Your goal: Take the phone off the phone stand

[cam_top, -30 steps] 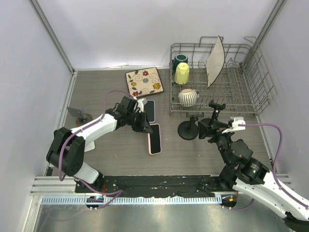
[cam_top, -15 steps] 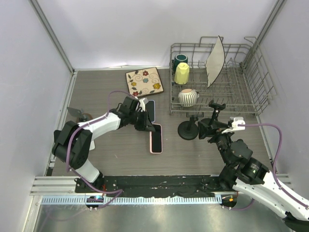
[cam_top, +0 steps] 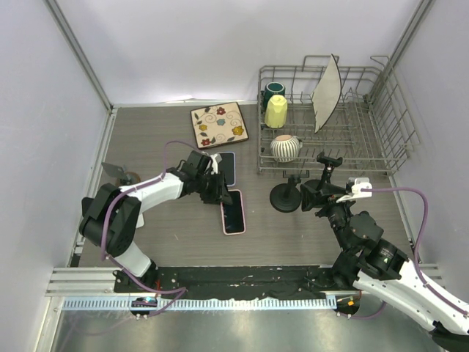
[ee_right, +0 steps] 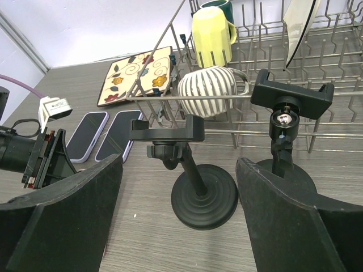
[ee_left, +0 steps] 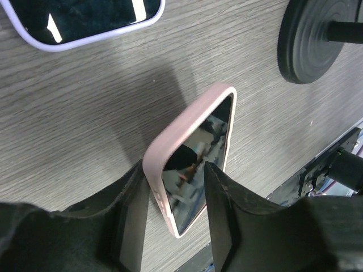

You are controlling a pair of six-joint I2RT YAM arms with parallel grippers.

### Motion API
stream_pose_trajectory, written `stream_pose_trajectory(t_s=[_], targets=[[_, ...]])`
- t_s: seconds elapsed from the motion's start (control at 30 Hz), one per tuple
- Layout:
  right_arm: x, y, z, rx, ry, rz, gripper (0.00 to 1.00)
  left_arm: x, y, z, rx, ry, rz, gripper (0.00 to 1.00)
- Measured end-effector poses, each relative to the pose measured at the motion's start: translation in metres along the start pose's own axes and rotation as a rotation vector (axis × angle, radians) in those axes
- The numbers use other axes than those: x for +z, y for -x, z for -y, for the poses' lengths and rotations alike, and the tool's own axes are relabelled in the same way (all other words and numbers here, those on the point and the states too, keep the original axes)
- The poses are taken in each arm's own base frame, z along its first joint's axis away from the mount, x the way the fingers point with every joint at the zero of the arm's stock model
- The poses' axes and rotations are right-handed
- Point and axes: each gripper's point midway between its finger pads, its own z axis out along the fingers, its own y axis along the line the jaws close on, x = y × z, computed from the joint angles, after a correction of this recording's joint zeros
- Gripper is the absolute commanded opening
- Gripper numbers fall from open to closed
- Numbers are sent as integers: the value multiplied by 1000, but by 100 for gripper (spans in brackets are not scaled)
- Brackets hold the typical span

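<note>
The phone, in a pink case, is off the stands and down on the wooden table, screen up. In the left wrist view the phone tilts on its short edge between my left gripper's fingers. Its pink side rests against one finger, with a gap to the other. The left gripper is open. Two black phone stands stand by the rack, both clamps empty. My right gripper is open over the nearer stand, touching nothing.
Two more phones lie flat beyond the left gripper. A floral mat sits at the back. The wire dish rack holds a yellow mug, a striped mug and a plate.
The left jaws have spread apart from a tight pinch on the pink phone. The phone has tipped from its edge towards flat on the table. The right arm has not moved.
</note>
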Motion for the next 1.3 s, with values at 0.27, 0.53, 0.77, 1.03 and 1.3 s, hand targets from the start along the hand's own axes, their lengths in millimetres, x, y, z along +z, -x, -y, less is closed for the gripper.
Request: stream_pose_trajectory(t_s=[0.27,0.53,0.77,1.03,1.3], targets=[[0,0,0,0,0,0,86,0,-4,-7,-7,35,-8,65],[0,0,0,0,0,0,86,0,-4,-13,-11,71,-1,75],[0,0,0,0,0,0,86,-22,6,-19,0,160,70,95],[0,0,0,0,1,0,86,-115,66,-21,4,394,427,100],[0,0,-1,0,7,-2,86,-230,80,-58,-110,682,782,100]])
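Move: The pink-framed phone is at the left hand's fingertips, its middle about 5 cm back, 3 cm to the right and some 2 cm below. One purple-framed phone lies 11 cm straight ahead, the other 11 cm ahead and 10 cm left, both about 3 cm below; the near phone stand's base is level with the hand, 21 cm right and 2 cm below. From the idle right hand the pink phone is about 30 cm left, 1 cm ahead and 21 cm below. The pink-framed phone, its far left corner still propped at the half-open left fingers, is eased down about 1 cm as they go on opening and let go of it. The hand, by then nearly wide open, quickly pulls away some 18 cm left and 16 cm up, slightly forward too, towards the brown-based stand, its fingers swinging counter-clockwise and tipping up from right-and-down to mostly forward. ##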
